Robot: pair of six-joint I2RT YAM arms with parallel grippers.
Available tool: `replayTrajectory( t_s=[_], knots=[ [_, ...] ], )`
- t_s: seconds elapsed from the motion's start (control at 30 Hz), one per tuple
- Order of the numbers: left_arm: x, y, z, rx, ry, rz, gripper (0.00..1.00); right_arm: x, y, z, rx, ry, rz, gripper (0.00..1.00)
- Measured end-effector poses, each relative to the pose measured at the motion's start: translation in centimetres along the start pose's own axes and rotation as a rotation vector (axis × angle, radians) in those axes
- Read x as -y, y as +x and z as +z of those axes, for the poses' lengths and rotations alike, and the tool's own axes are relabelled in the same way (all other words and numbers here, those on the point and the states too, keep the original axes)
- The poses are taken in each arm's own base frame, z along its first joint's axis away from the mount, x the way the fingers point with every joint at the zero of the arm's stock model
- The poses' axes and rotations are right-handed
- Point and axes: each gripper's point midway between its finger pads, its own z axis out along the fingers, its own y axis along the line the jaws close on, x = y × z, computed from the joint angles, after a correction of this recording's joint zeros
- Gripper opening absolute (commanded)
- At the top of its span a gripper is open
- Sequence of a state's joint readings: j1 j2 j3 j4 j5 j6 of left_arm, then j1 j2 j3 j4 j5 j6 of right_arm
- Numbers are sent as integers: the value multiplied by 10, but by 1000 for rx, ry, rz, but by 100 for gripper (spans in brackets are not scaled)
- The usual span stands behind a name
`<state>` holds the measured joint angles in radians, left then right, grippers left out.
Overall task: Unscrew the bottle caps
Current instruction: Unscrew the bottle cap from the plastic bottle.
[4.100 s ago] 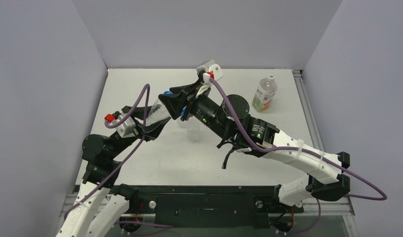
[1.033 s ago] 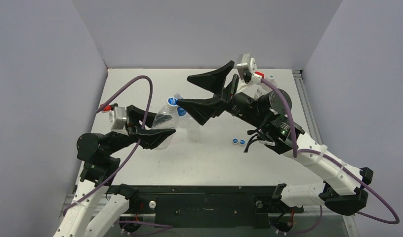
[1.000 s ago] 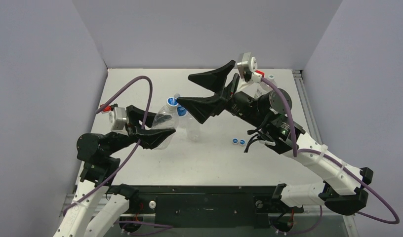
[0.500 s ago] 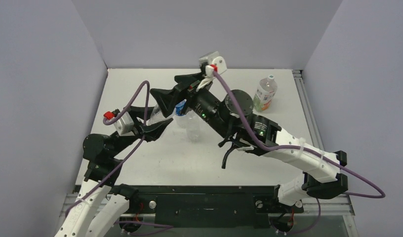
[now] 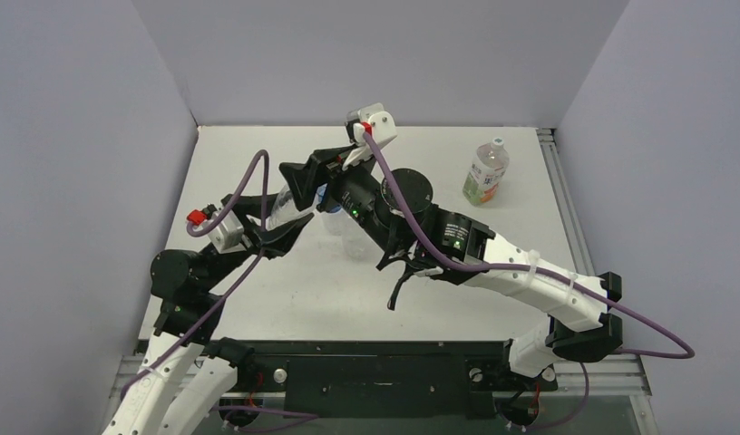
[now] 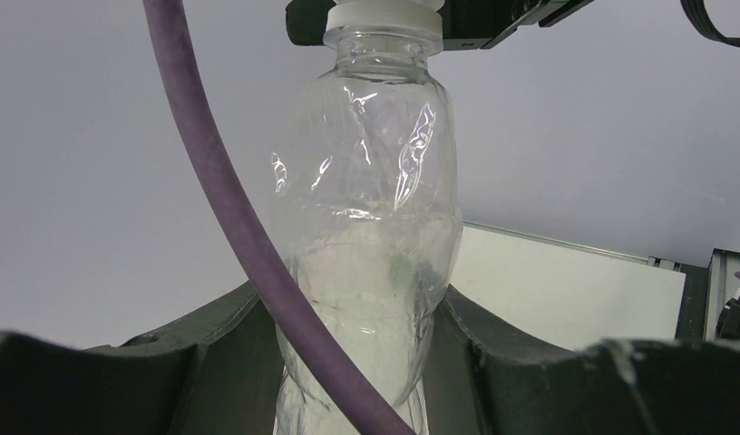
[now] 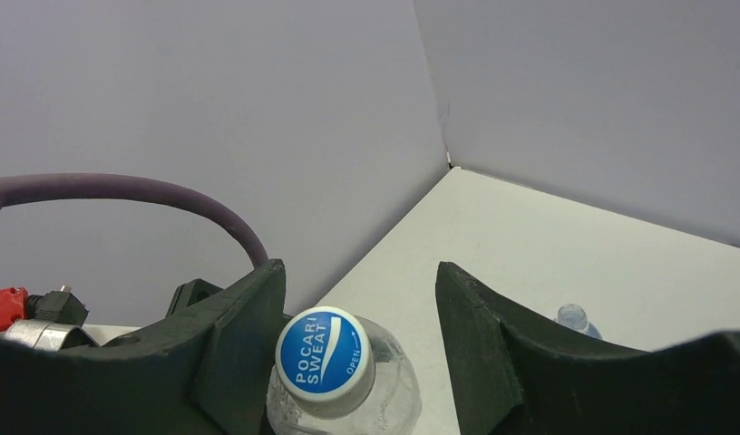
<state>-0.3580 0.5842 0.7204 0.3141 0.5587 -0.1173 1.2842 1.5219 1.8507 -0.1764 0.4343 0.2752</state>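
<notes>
My left gripper (image 5: 277, 220) is shut on the body of a plain clear bottle (image 6: 375, 254) and holds it tilted above the table. The bottle's blue cap (image 7: 324, 352), printed POCARI SWEAT, is on its neck. My right gripper (image 7: 357, 313) stands open around that cap. Its left finger (image 7: 244, 335) lies against the cap, while its right finger (image 7: 480, 335) is a gap away. In the top view the right gripper (image 5: 314, 179) sits over the bottle's upper end. The orange-and-green labelled bottle (image 5: 486, 172) stands capped at the back right.
A clear bottle (image 5: 353, 240) stands on the table just right of the held one, partly under the right arm. The open neck of an uncapped bottle (image 7: 573, 317) shows beyond my right finger. Grey walls close the left, back and right sides.
The right arm is still at the held bottle's cap, and its jaws have widened round it. The left gripper still holds the bottle tilted.
</notes>
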Motion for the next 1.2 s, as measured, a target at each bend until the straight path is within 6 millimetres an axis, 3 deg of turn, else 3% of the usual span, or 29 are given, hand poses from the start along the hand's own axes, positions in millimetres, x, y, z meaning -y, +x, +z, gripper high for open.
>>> replayTrajectory(
  t_s=[0.1, 0.27, 0.5, 0.73, 1.0, 1.2],
  knots=[
    [-1, 2, 0, -2, -6, -1, 0, 0, -1, 1, 7, 3, 13, 48],
    [-2, 6, -1, -11, -13, -5, 0, -1, 2, 1, 9, 0, 28, 23],
    [-3, 9, -1, -20, -14, -11, 0, -2, 3, 0, 8, -4, 33, 1],
    [1, 19, 0, -59, -3, -87, 0, 5, 10, 0, 1, -69, -2, 0],
    [26, 26, -4, -117, 99, -250, 0, 1, 16, -17, -28, -414, -18, 0],
    [45, 22, -8, -147, 185, -385, 0, -20, -9, -40, 12, -684, 18, 0]
  ],
)
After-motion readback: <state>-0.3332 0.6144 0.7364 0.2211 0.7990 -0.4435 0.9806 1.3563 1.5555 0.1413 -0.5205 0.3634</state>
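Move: The bottle cap stands between the right hand's open fingers, within 1 cm behind, left of and below the point between them. From the left hand, which already holds the bottle body, the cap is some 10 cm above, 1 cm back and 2 cm right. On the table, about 28 cm below the right hand, the blue-label bottle stands 11 cm ahead and 3 cm right, the clear bottle 5 cm ahead and 8 cm right. The cap is pinched as the right fingers, already around it, close while that hand stays put; keeping hold, the right hand then twists about 35 degrees counter-clockwise, drawing back and somewhat right, sinking slightly before rising. The left hand keeps its grip on the bottle and counters, turning some 15 degrees clockwise, tipping its fingers down about 20 degrees and easing back, down and right. ##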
